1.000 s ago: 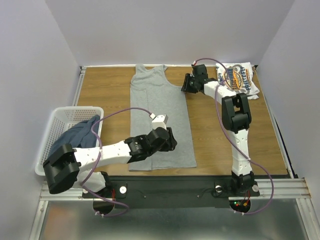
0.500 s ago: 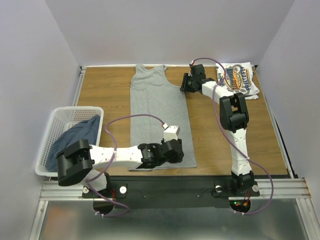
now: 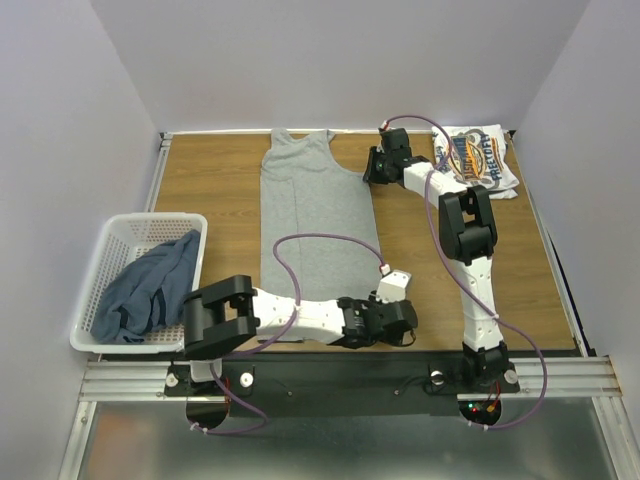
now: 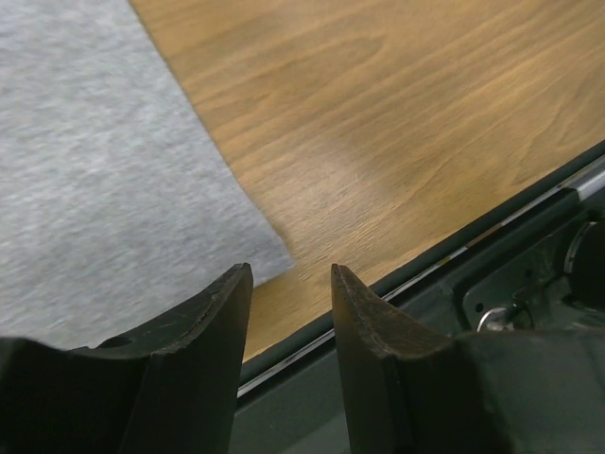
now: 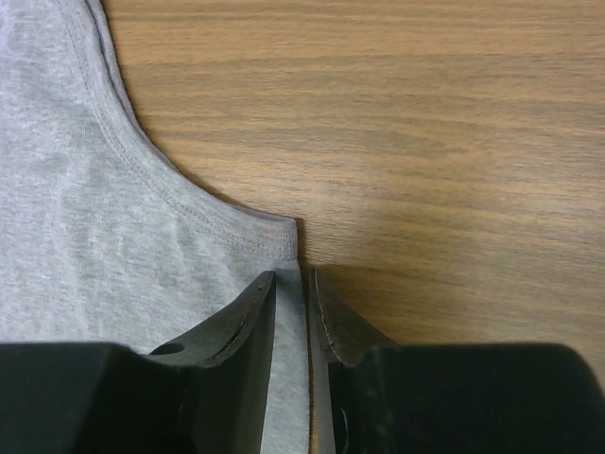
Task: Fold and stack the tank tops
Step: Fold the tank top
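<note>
The light grey tank top (image 3: 315, 220) lies flat on the wooden table, straps toward the back. My left gripper (image 3: 403, 326) is open at its near right hem corner (image 4: 269, 255). The corner lies just ahead of the left fingertip, and bare wood shows between the jaws (image 4: 291, 270). My right gripper (image 3: 372, 172) sits at the right armhole corner. Its jaws (image 5: 291, 276) stand narrowly apart astride the top's side edge (image 5: 284, 236), with a strip of grey cloth between them. The white logo tank top (image 3: 475, 160) lies folded at the back right. The dark blue one (image 3: 145, 285) lies in the basket.
A white lattice basket (image 3: 150, 217) stands at the table's left edge. The black frame rail (image 4: 425, 274) runs along the near table edge, right under my left gripper. Bare wood (image 3: 430, 260) lies right of the grey top.
My left arm has swung right along the near hem, from the top's middle to its right corner. The right gripper's jaws have narrowed around the side edge.
</note>
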You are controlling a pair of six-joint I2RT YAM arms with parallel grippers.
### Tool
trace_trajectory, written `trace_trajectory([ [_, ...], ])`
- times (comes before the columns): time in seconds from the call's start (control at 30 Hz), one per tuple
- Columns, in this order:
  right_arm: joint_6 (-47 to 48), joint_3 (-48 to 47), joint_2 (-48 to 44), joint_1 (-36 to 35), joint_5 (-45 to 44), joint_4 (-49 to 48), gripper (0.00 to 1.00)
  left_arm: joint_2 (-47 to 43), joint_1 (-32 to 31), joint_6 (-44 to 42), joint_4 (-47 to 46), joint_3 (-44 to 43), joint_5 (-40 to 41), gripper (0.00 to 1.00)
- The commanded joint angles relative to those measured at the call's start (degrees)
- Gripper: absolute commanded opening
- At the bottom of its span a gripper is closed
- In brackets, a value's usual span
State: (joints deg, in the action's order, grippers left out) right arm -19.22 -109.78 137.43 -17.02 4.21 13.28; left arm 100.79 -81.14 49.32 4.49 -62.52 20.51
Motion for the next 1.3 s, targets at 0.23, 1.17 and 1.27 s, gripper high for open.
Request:
trace_trajectory([
  [0.23,1.21,-1.76,1.71,-0.56,-1.13,-0.27,0.26,5.90,-1.56,-0.98,5.44,-7.00,3.66,0.52],
  [1.17,-1.08,3.86,-2.68,1.01,-7.98,-0.36,0.07,4.50,-6.39,-5.90,5.53,-9.28,0.76,0.00],
  [1.27,-1.87,5.88,-4.35,2.42,-8.51,-0.45,0.06,3.89,-7.36,-6.25,5.44,-9.29,0.41,0.00],
])
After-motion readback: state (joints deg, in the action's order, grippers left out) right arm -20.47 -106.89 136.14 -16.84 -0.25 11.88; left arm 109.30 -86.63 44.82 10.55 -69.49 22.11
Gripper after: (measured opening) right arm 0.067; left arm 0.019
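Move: From the left gripper, the tank top's near right hem corner lies about 4 cm below and roughly 1 cm to the right, level fore and aft; the left hem corner is some 26 cm left and 2 cm back, 4 cm down. The right gripper already straddles the armpit corner, about 1 cm ahead, not off to either side, and 1 cm lower. From there the shoulder straps lie about 8 cm left and 11 ahead, the stacked white shirt roughly 20 cm right and 5 ahead. Lower the open left gripper about 4 cm onto the near right hem corner, tilting it some 10 degrees, pinch the corner shut between the fingertips, then draw it back towards the base about 3 cm. Hold the right gripper in place meanwhile, close it on the armpit corner, and finish by tugging that corner about 1.5 cm to the right. ##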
